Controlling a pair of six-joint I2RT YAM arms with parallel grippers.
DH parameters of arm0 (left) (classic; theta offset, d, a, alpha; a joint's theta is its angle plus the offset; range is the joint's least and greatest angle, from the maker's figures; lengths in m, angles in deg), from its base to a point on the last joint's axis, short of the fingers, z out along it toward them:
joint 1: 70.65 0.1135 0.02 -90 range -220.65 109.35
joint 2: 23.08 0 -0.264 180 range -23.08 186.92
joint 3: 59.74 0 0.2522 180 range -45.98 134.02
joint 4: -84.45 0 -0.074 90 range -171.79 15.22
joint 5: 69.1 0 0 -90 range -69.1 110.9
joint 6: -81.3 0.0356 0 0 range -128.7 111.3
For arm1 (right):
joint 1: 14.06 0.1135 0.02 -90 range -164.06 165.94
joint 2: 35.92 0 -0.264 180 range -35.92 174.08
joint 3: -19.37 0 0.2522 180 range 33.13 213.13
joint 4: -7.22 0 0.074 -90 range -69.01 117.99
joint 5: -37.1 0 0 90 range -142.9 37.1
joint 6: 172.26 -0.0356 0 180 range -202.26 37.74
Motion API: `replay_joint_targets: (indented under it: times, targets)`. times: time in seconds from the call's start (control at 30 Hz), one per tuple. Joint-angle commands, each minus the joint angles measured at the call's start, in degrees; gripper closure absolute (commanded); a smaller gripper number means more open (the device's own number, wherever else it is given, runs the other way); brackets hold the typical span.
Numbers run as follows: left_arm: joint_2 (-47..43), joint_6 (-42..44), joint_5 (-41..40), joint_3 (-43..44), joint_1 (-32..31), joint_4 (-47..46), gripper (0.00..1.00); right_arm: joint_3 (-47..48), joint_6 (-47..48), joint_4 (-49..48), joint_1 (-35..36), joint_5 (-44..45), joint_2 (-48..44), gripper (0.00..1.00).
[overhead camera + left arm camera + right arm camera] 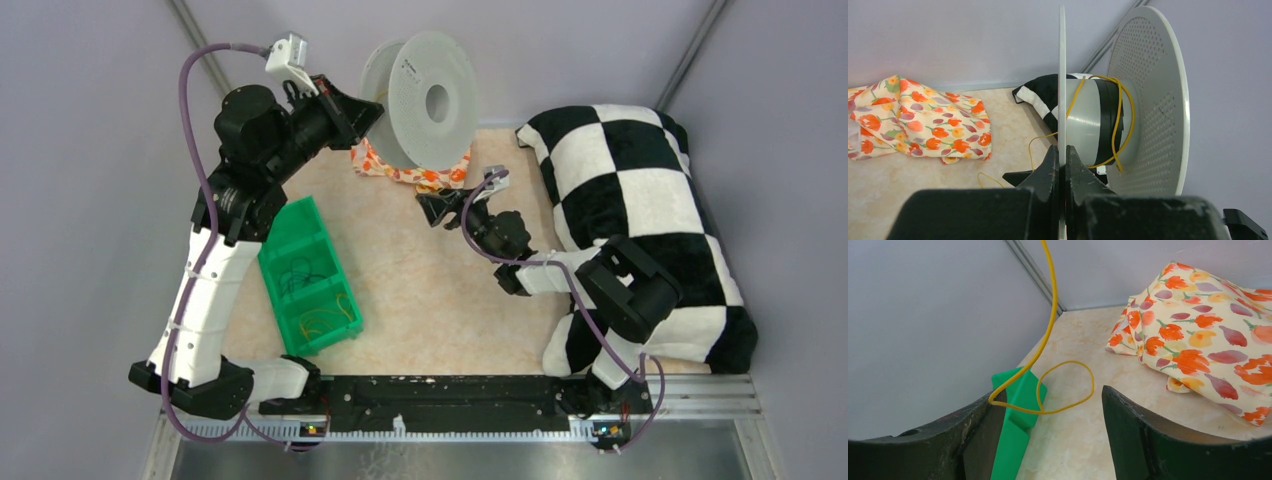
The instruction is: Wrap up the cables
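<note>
A grey plastic spool (425, 100) hangs above the far table edge, its thin flange pinched between my left gripper's (1062, 150) shut jaws. A thin yellow cable (1120, 115) loops loosely round the spool's (1148, 100) hub and trails down toward the table. My right gripper (432, 210) sits just below and in front of the spool. In the right wrist view its jaws (1053, 395) stand wide apart. The cable (1050, 315) drops from above, touches the left finger's tip and curls into a loop between the fingers, unpinched.
A green bin (310, 275) with more yellow strands lies left of centre, its corner (1018, 390) well away from my right gripper. A floral cloth (410, 170) is bunched under the spool. A black-and-white checkered pillow (640, 200) fills the right side.
</note>
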Motion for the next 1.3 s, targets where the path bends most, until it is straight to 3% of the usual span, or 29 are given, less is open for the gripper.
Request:
replay_joint_targets:
  times: [0.0,0.13,0.27,0.37,0.4,0.63,0.9,1.07,1.27]
  targets:
    - [-2.41,-1.89,0.72,0.43,0.35,-7.30,1.00,2.47,0.99,-2.76,0.54,1.31,0.35,0.32]
    - [-2.51,-1.91,0.49,0.51,0.30,-7.13,1.00,3.67,1.58,-2.50,0.53,2.00,0.50,0.38]
    - [-2.60,-2.03,-0.02,0.53,0.30,-7.10,1.00,4.35,1.45,-1.68,0.53,1.30,0.61,0.68]
    - [-2.55,-2.21,-0.73,0.16,0.30,-6.97,1.00,3.53,1.21,-0.78,0.58,-0.54,0.35,0.97]
    - [-2.47,-2.38,-1.01,-0.03,0.37,-6.99,1.00,2.95,0.91,0.05,0.57,-1.25,-0.11,1.00]
    - [-2.77,-3.83,-6.63,-5.07,0.34,-9.39,1.00,-6.38,2.03,8.82,1.92,-7.52,-10.19,1.00]
    - [-2.95,-3.65,-12.35,-13.08,0.39,-13.90,1.00,-10.93,7.42,29.55,8.84,-6.99,-26.15,1.00]
    - [-3.18,-3.21,-15.73,-16.99,0.39,-15.55,1.00,-6.49,12.84,43.60,13.24,-7.58,-32.06,1.00]
    - [-3.78,-2.43,-18.13,-22.05,0.31,-18.51,1.00,6.50,18.68,60.23,16.26,-12.65,-29.38,1.00]
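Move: The yellow cable hangs between the right hand's open fingers, only about 1 cm ahead and 1 cm to the left, level with them. The spool in the left grip is almost straight above it, some 28 cm up. The floral cloth lies about 33 cm ahead, 4 cm left, and the green bin 27 cm left and 7 cm back, both some 20 cm below. For the left hand, that piece of cable is 5 cm ahead, 7 cm right and 29 cm down. The right fingers shut on the yellow cable while easing about a centimetre forward and up, then draw it back some 16 cm, away from the cloth, with a brief dip and rise, turning about 20 degrees counter-clockwise and rolling left side down. The left hand keeps its pinch on the spool's flange and lowers it about 12 cm and 5 cm forward, swinging 15 degrees counter-clockwise and tipping down a little. ##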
